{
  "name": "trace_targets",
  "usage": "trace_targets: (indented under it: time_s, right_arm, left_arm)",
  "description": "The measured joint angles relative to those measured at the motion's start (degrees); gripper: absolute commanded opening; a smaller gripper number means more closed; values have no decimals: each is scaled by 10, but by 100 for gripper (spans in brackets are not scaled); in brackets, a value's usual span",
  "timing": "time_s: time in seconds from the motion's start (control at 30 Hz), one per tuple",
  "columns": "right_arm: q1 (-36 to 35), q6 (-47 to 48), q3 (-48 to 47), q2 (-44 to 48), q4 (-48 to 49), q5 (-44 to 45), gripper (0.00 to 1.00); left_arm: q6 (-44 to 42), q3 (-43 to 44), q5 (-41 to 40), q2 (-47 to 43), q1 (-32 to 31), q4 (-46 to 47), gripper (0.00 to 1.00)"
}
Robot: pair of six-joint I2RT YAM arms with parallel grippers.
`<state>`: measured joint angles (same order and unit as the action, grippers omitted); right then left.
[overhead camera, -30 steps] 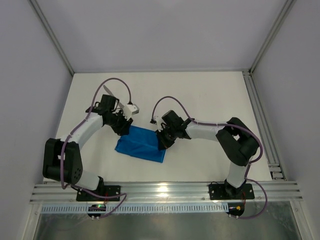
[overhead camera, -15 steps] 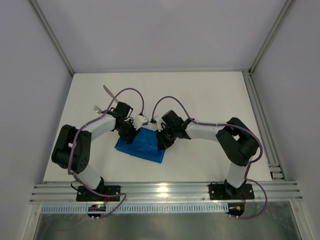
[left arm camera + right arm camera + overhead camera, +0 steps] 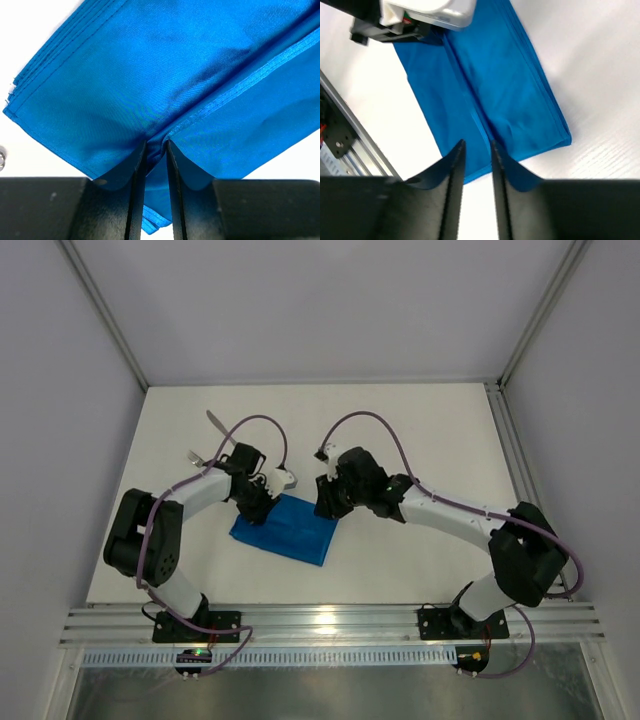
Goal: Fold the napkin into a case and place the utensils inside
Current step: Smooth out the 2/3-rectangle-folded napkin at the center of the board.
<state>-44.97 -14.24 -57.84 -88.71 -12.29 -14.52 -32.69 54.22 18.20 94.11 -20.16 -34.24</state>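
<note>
The bright blue napkin (image 3: 290, 532) lies folded into a narrow oblong on the white table, in front of both arms. My left gripper (image 3: 257, 504) is at its upper left edge. In the left wrist view the left gripper (image 3: 155, 146) is shut on a raised fold of the napkin (image 3: 150, 75). My right gripper (image 3: 327, 500) hovers over the napkin's upper right corner. In the right wrist view the right gripper (image 3: 477, 146) is open and empty above the napkin (image 3: 515, 95). The utensils, two slim silver pieces (image 3: 215, 424) (image 3: 195, 456), lie on the table to the far left.
Grey walls and metal frame rails (image 3: 520, 470) enclose the white table (image 3: 420, 430). Purple cables loop above both wrists. The arm bases are bolted to a rail (image 3: 320, 622) at the near edge.
The right gripper has opened, let go of the napkin and risen off it, its elbow swinging out right. The left gripper has moved onto the napkin's left end and closed on a fold.
</note>
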Motion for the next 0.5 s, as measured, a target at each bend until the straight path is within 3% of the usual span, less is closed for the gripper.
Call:
trace_targets:
  time_s: [0.03,0.17,0.3,0.5]
  right_arm:
    - [-4,-14,9,13,17,9,18]
    - [-50,-55,51,21,67,20,10]
    - [-87,-91,82,-1,124,-3,6]
    - [-78,-135,92,-74,170,-16,4]
  left_arm:
    - [3,0,0,0,0,0,24]
    - [8,0,0,0,0,1,24]
    - [10,0,2,0,0,2,24]
    - [13,0,11,0,0,0,25]
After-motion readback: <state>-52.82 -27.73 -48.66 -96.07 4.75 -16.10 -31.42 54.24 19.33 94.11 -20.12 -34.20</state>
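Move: The blue napkin's middle lies some 9 cm left of the right hand, about 3 cm back and 9 cm below; its near-right corner is about 1 cm left and 11 cm back of that hand. The left gripper, already down on the cloth, is some 16 cm to the right hand's left and level in reach. From the left hand the napkin's middle lies about 7 cm right and 1 cm back, barely below; the fork is some 9 cm left and 13 cm ahead. Back and to the left first, over the right part of the napkin, then down about 6 cm towards the cloth: the right hand swings in roughly 7 cm across, shuts its fingers nearly fully and tips about 10 degrees. It ends still a little above the napkin. The left fingertips stay on the flap's folded edge, holding the left part in place. ##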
